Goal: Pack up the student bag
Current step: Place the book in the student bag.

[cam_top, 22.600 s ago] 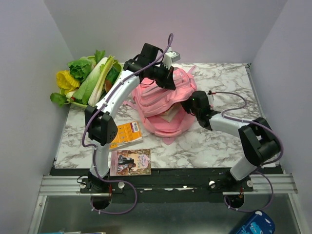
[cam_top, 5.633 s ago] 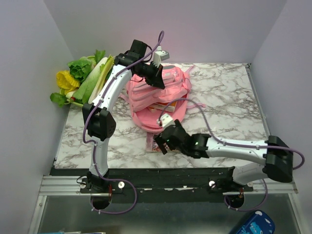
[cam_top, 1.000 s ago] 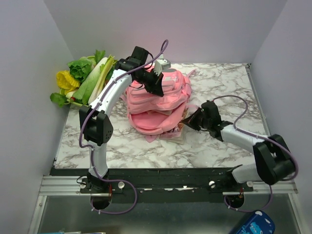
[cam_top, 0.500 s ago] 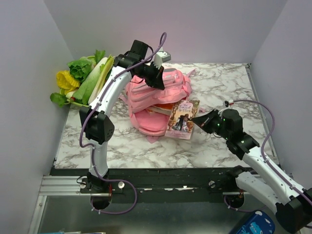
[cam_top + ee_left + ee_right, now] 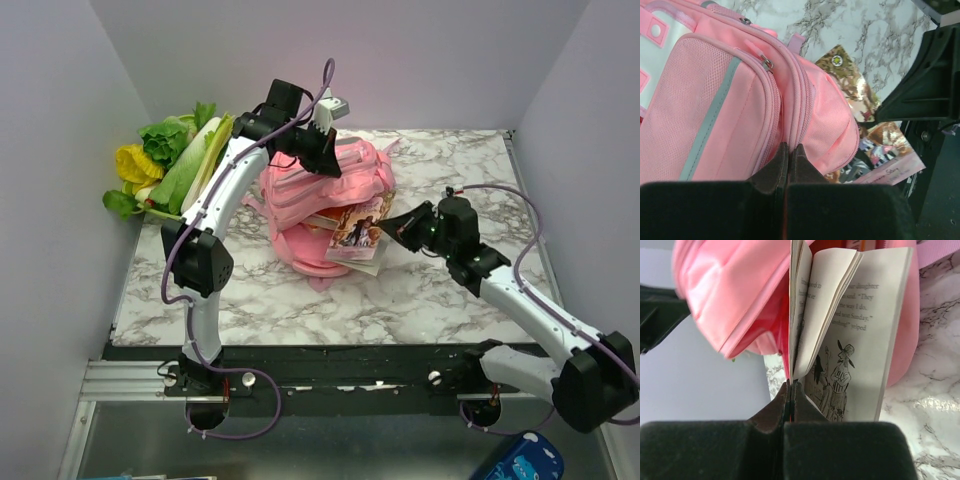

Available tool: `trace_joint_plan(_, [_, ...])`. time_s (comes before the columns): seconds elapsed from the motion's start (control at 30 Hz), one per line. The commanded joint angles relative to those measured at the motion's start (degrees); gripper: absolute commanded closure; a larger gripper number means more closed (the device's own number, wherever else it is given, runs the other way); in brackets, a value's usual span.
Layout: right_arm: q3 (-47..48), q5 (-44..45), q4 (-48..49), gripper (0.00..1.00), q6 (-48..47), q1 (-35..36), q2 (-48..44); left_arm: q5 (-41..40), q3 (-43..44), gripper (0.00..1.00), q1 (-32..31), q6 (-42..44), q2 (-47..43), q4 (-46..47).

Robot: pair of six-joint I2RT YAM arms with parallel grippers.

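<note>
The student bag (image 5: 315, 190), a large pink backpack, lies at the table's middle back with its mouth facing the front right. My left gripper (image 5: 327, 162) is shut on the bag's upper zipper edge (image 5: 790, 127) and holds the flap up. My right gripper (image 5: 388, 223) is shut on the edge of a storybook (image 5: 356, 228), which leans tilted at the bag's mouth, partly under the flap. In the right wrist view the gripper (image 5: 791, 385) pinches the cover while the book's pages (image 5: 860, 335) fan open against the pink bag (image 5: 735, 290). An orange book edge (image 5: 318, 218) shows inside the bag.
A pile of leafy vegetables (image 5: 180, 160) sits at the back left corner. Walls close in on the left, back and right. The marble table (image 5: 460, 170) shows bare to the right and in front of the bag. A blue object (image 5: 525, 460) lies below the table's front.
My right gripper lifted the storybook to the bag's mouth, now tilted. My left gripper keeps hold of the flap, slightly higher.
</note>
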Motion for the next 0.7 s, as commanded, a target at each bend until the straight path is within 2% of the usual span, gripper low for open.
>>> trace_joint_plan(0.0, [0.13, 4.20, 11.40, 0.99, 4.89, -0.05, 5.07, 4.50, 1.35, 1.00, -1.01, -3.64, -6.96, 4.48])
trace_joint_plan(0.17, [2.48, 13.42, 16.18, 0.99, 7.88, 0.91, 12.88, 6.52, 1.17, 1.00, -1.28, -5.05, -7.05, 3.77])
trace_joint_plan(0.2, [3.54, 13.87, 17.15, 0.99, 8.14, 1.44, 16.73, 6.87, 1.08, 1.00, -1.54, -5.23, -7.14, 3.77])
trace_joint_plan(0.27, [8.97, 15.71, 17.42, 0.99, 6.14, 2.75, 20.61, 7.40, 0.21, 1.00, -1.89, -5.58, -7.22, 3.86])
trace_joint_plan(0.37, [18.38, 22.46, 12.50, 0.99, 2.01, 7.76, 26.86, 7.40, -1.20, 1.00, -3.12, -5.67, -7.58, 4.21])
trace_joint_plan(0.43, [20.94, 22.41, 11.80, 0.89, 0.94, 9.79, 30.89, 7.58, -1.81, 1.00, -3.82, -5.67, -7.75, 4.39])
trace_joint_plan(0.47, [21.99, 21.62, 11.36, 0.74, 0.07, 10.31, 31.53, 8.02, -1.99, 1.00, -3.92, -5.84, -7.66, 4.47])
trace_joint_plan(0.5, [21.83, 21.35, 10.74, 0.65, -0.55, 11.45, 31.71, 8.11, -2.08, 1.00, -3.92, -5.84, -7.40, 4.48])
trace_joint_plan(0.53, [21.05, 21.44, 10.48, 0.50, -1.69, 11.98, 31.19, 8.19, -2.25, 1.00, -4.00, -5.84, -7.31, 4.56])
trace_joint_plan(0.67, [12.53, 21.96, 8.37, 0.30, -5.55, 12.96, 24.45, 8.37, -1.47, 1.00, -4.18, -6.11, -6.17, 5.61])
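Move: The right hand holds the brown picture book by its edge. The bag's mouth lies about 8 cm to this hand's left, 4 cm ahead and 7 cm lower. The raised flap's rim hangs some 6 cm ahead and 3 cm left at hand height, and the packed books show roughly 12 cm left, 1 cm ahead and 10 cm below. From the left hand, shut on that flap, the mouth is about 6 cm back, level sideways and 12 cm down. Keeping its pinch on the brown book, the right hand pushes it into the bag's mouth under the raised flap: about 10 cm forward and some 4 cm down, then swinging about 8 cm left, turning slightly clockwise. There its fingers open wide and let the book go, the hand just starting to draw back. The left hand keeps its grip on the flap, easing roughly 2 cm back. ##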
